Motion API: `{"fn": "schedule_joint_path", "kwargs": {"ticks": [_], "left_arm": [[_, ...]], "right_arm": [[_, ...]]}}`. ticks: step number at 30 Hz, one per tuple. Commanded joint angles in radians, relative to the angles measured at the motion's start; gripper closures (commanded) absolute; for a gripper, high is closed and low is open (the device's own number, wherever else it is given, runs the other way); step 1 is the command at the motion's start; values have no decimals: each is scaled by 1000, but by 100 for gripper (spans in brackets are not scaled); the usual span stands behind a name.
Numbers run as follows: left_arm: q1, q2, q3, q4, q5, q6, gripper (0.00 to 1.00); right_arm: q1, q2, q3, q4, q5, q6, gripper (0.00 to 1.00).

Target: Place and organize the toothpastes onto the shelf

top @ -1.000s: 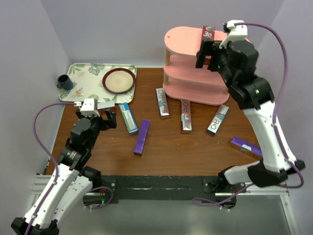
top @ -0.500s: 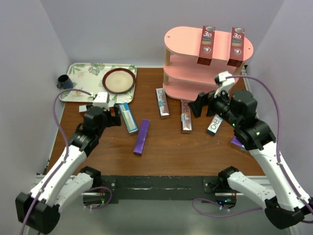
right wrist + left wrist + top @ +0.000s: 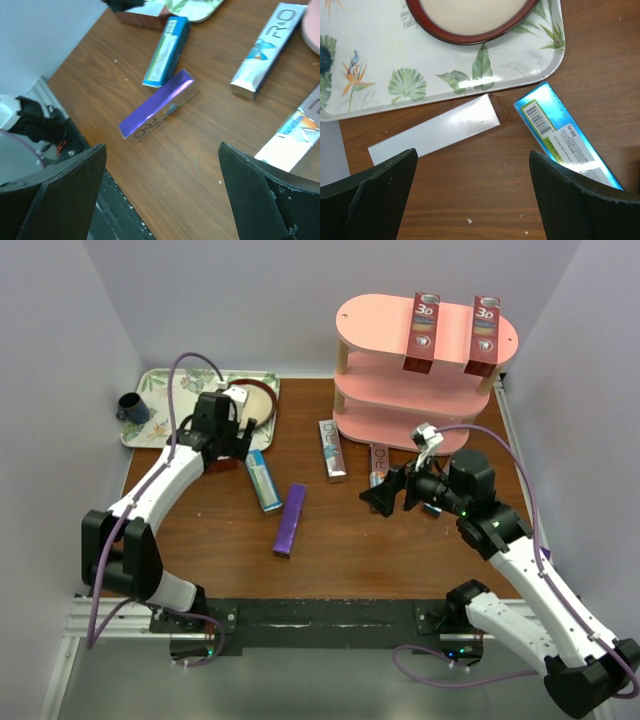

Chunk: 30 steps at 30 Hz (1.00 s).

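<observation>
The pink shelf (image 3: pixel 375 425) stands at the back right with two red toothpastes (image 3: pixel 423 333) (image 3: pixel 483 335) lying on its top board. On the table lie a teal carton (image 3: pixel 262 480) (image 3: pixel 565 137) (image 3: pixel 166 50), a purple one (image 3: pixel 291 520) (image 3: pixel 157 107) and silver ones (image 3: pixel 332 450) (image 3: pixel 267 50) (image 3: pixel 295 135). My left gripper (image 3: pixel 228 445) (image 3: pixel 472 200) hangs open just over a white carton (image 3: pixel 435 130) by the tray's edge. My right gripper (image 3: pixel 383 495) (image 3: pixel 162 200) is open and empty, high over bare wood, with the purple carton ahead of it.
A floral tray (image 3: pixel 165 405) (image 3: pixel 380 85) at the back left holds a brown-rimmed plate (image 3: pixel 243 404) (image 3: pixel 470 20) and a dark blue cup (image 3: pixel 131 407). Walls close in on the left, back and right. The black rail (image 3: pixel 75 145) runs along the near table edge.
The right gripper left the second red carton on the shelf top, dropped toward the table and swung left. The left arm stretched forward toward the tray's edge.
</observation>
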Motion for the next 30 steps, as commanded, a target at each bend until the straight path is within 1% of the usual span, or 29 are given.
{"fn": "schedule_joint_path", "kwargs": {"ticks": [1, 4, 9, 13, 18, 19, 24, 28, 30], "left_arm": [[2, 86, 67, -21, 74, 224, 0], [2, 166, 101, -17, 77, 266, 0], [7, 257, 109, 58, 28, 319, 0], [41, 284, 127, 110, 116, 325, 1], [84, 320, 122, 144, 163, 298, 1], [99, 326, 129, 144, 193, 293, 1], [117, 375, 138, 127, 219, 272, 1], [142, 406, 139, 84, 291, 241, 1], [145, 418, 141, 67, 295, 217, 1]], "right_arm": [[2, -28, -12, 74, -105, 11, 1], [16, -40, -26, 54, -122, -3, 1], [48, -53, -71, 58, -148, 3, 1], [59, -48, -77, 32, -142, -15, 2], [60, -31, -81, 38, -140, -15, 1], [60, -28, -80, 37, -139, -17, 1], [62, -16, -80, 38, -148, -18, 1], [62, -17, -80, 34, -144, -21, 1], [62, -17, -83, 37, -140, -21, 2]]}}
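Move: The red toothpaste box with its white side up is centred about 10 cm to the left hand's left, 3 cm ahead and 14 cm below; it lies crosswise, so its right end is nearly ahead. At that same height, the blue box is some 7 cm right and 3 cm back, the plate roughly 18 cm straight ahead, beyond the white-topped box. From the right hand, the white-topped box lies about 48 cm left, 20 cm ahead and 24 cm below. Down to the right end of the white-topped box, just beside the blue box, goes the left hand: it sinks about 11 cm while reaching some 5 cm forward, fingers staying wide open, tipping steeper and swinging a little clockwise; no touch is visible yet. The empty, open right hand eases a few centimetres back, left and down, turning about 10 degrees counter-clockwise. ##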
